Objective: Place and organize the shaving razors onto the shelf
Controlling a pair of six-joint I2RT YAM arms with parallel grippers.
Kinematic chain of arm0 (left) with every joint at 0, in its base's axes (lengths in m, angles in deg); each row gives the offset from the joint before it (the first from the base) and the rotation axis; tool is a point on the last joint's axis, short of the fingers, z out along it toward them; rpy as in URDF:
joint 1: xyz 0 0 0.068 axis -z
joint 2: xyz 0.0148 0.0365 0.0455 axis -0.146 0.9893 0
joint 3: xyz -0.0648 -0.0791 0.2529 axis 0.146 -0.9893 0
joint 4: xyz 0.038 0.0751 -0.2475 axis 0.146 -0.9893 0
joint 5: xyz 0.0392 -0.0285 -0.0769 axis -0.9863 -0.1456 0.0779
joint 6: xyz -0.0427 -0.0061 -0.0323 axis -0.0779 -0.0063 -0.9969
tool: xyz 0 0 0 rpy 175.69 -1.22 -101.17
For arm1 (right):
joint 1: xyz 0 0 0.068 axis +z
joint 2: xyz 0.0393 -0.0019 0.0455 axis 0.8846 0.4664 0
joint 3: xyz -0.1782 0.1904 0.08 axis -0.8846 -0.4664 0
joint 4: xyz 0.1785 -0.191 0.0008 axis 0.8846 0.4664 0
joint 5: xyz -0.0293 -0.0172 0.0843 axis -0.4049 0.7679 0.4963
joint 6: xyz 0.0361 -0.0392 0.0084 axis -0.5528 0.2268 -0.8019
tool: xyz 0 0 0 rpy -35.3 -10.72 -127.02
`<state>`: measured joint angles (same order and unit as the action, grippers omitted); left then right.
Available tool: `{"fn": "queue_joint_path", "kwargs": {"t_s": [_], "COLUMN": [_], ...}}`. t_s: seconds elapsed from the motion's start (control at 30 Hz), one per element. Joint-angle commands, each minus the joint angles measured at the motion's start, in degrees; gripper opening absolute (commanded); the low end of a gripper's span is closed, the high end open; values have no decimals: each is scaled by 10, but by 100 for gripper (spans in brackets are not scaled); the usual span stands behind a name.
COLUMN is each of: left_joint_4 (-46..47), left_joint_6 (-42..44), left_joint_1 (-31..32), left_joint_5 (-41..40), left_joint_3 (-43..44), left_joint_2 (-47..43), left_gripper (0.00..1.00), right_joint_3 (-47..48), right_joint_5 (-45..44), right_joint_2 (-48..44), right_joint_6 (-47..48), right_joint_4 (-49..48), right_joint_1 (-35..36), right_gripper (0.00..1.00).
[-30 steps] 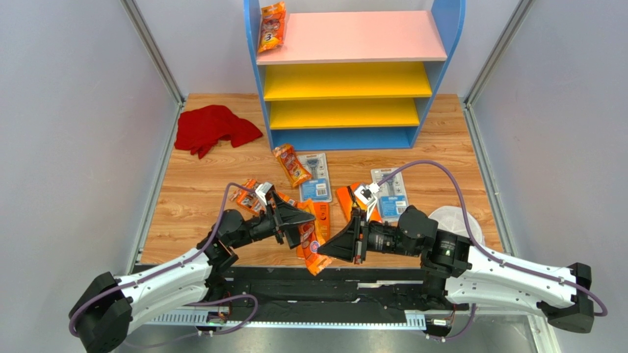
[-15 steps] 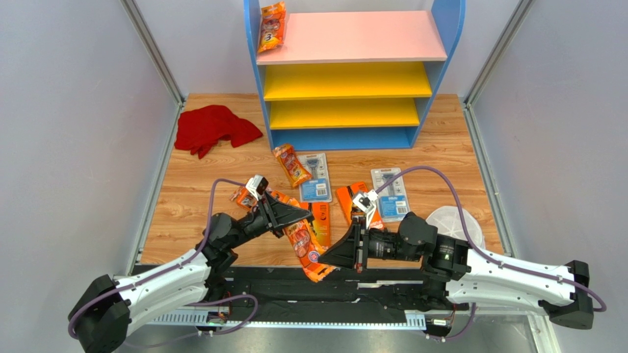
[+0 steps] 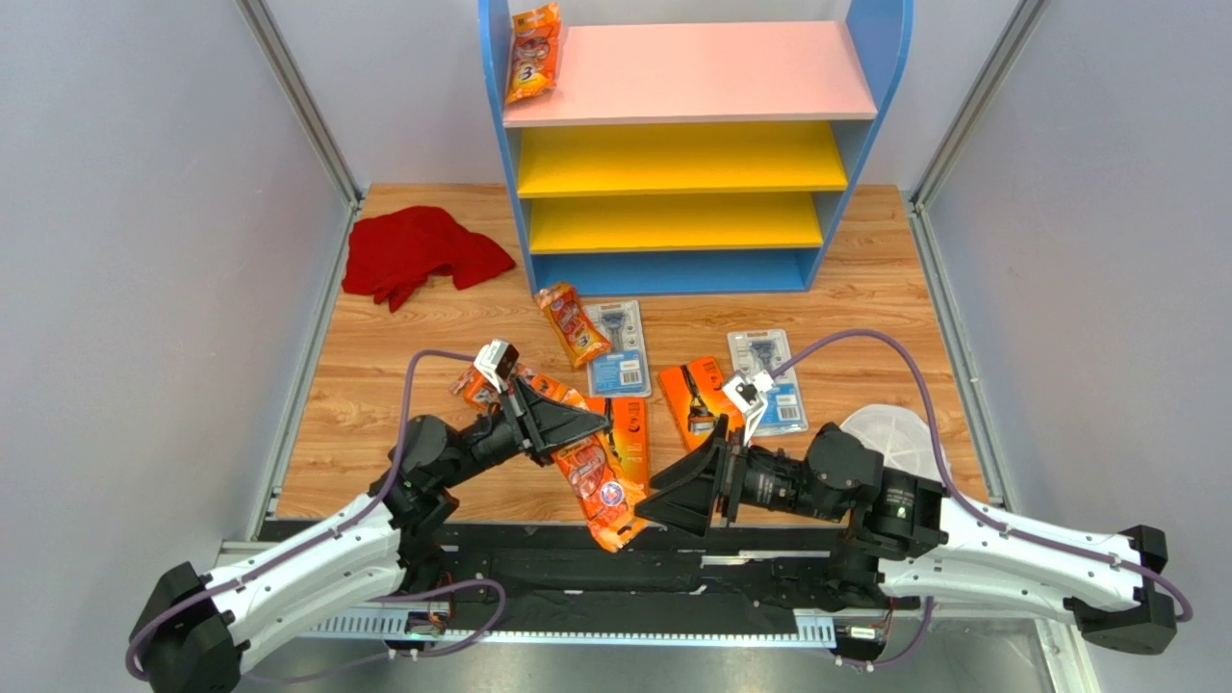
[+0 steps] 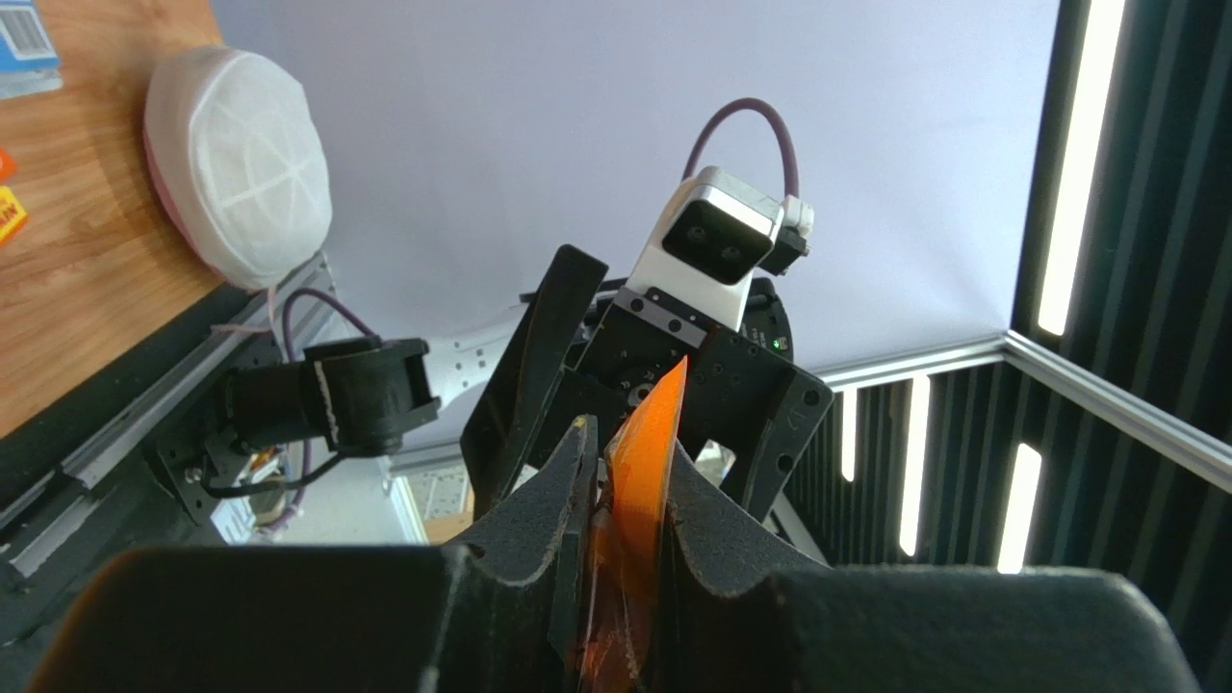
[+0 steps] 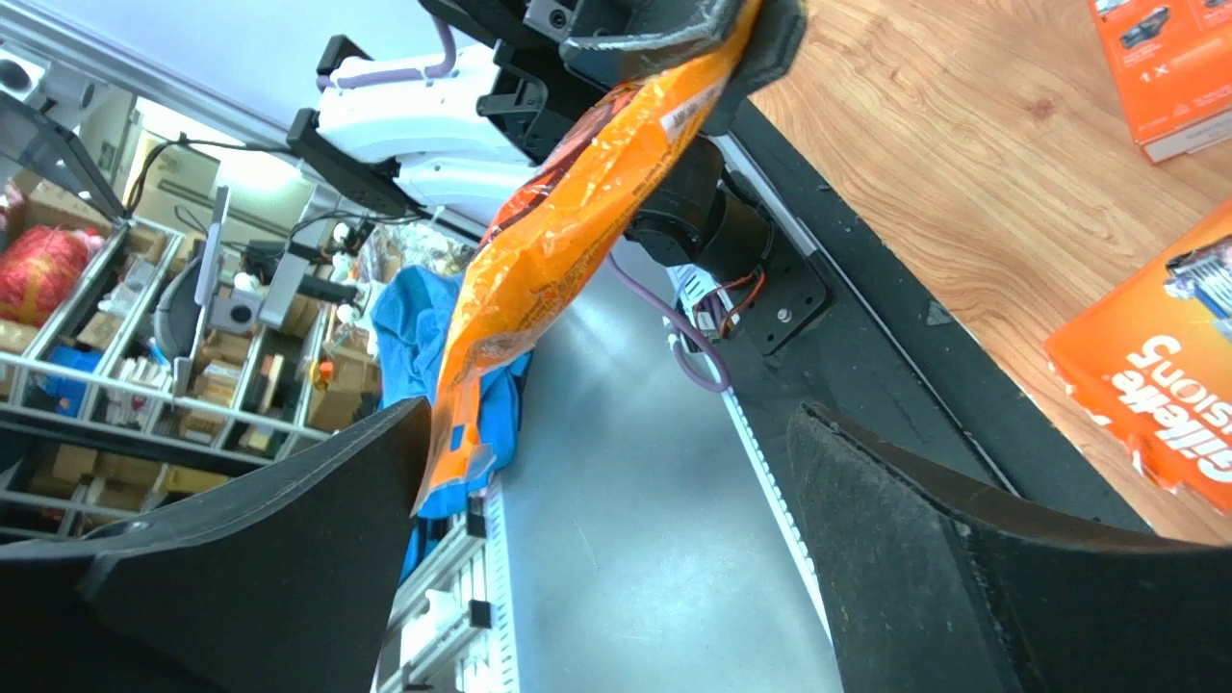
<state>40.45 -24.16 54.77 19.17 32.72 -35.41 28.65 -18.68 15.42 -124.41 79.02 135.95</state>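
My left gripper (image 3: 590,426) (image 4: 629,451) is shut on the upper end of a narrow orange razor bag (image 3: 599,488) (image 4: 636,491), which hangs down over the table's near edge. My right gripper (image 3: 668,484) (image 5: 608,419) stands wide open just right of that bag (image 5: 579,246), with nothing between its fingers. The shelf (image 3: 878,58) is at the back, and one orange razor bag (image 3: 532,51) lies on its pink top board. More razor packs lie on the table: two orange bags (image 3: 573,324), two grey-blue cards (image 3: 618,350) (image 3: 767,378) and orange boxes (image 3: 694,400) (image 5: 1157,390).
A red cloth (image 3: 420,253) lies left of the shelf. A round white dish (image 3: 890,433) (image 4: 239,166) sits at the near right, behind my right arm. White walls close in both sides of the wooden table (image 3: 391,404).
My left gripper has closed on the orange bag. My right gripper has opened, let go of it and drawn back a little to the right.
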Motion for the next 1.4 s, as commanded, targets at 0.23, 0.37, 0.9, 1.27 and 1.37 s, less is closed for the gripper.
{"fn": "queue_joint_path", "kwargs": {"t_s": [0.23,0.37,0.9,1.27,1.37], "left_joint_4": [-74,-73,-75,-75,-78], "left_joint_6": [62,65,59,59,59], "left_joint_1": [1,1,1,1,1], "left_joint_5": [-31,-31,-54,-60,-62], "left_joint_3": [55,54,33,31,30], "left_joint_2": [6,15,-6,-9,-14], "left_gripper": [0,0,0,0,0], "right_joint_3": [-39,-6,-15,13,9], "right_joint_5": [-38,-66,-199,-184,-199], "right_joint_2": [44,98,60,123,103], "right_joint_6": [-39,-28,-28,-38,-39], "right_joint_4": [-161,-171,-173,-170,-157], "right_joint_1": [48,74,103,108,109], "right_gripper": [100,98,61,23,8]}}
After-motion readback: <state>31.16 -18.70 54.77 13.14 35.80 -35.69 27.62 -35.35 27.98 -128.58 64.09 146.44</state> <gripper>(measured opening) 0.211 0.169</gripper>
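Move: The orange razor pack is still held at one end by the left hand; its middle lies about 7 cm to the right hand's left and 1 cm ahead, about level with it. From the left hand that middle is roughly 7 cm back, 1 cm right and 2 cm lower. On the table some 25 cm below the right hand, the upright orange box is about 14 cm ahead and 6 cm left, the slanted orange box about 19 cm ahead and 8 cm right. The wide-open right hand reaches left for the free end of the orange razor pack, dipping about 3 cm and drawing back 2 cm on the way, then lifts some 5 cm with a small retreat to the right and comes down and left again, ending about 5 cm left of its start as its fingers shut and pinch the pack near that end. Meanwhile the left hand keeps its pinch on the other end, easing about 2 cm forward and 1 cm down with a slight tilt and counter-clockwise turn, so the pack is presented to the right fingers. ##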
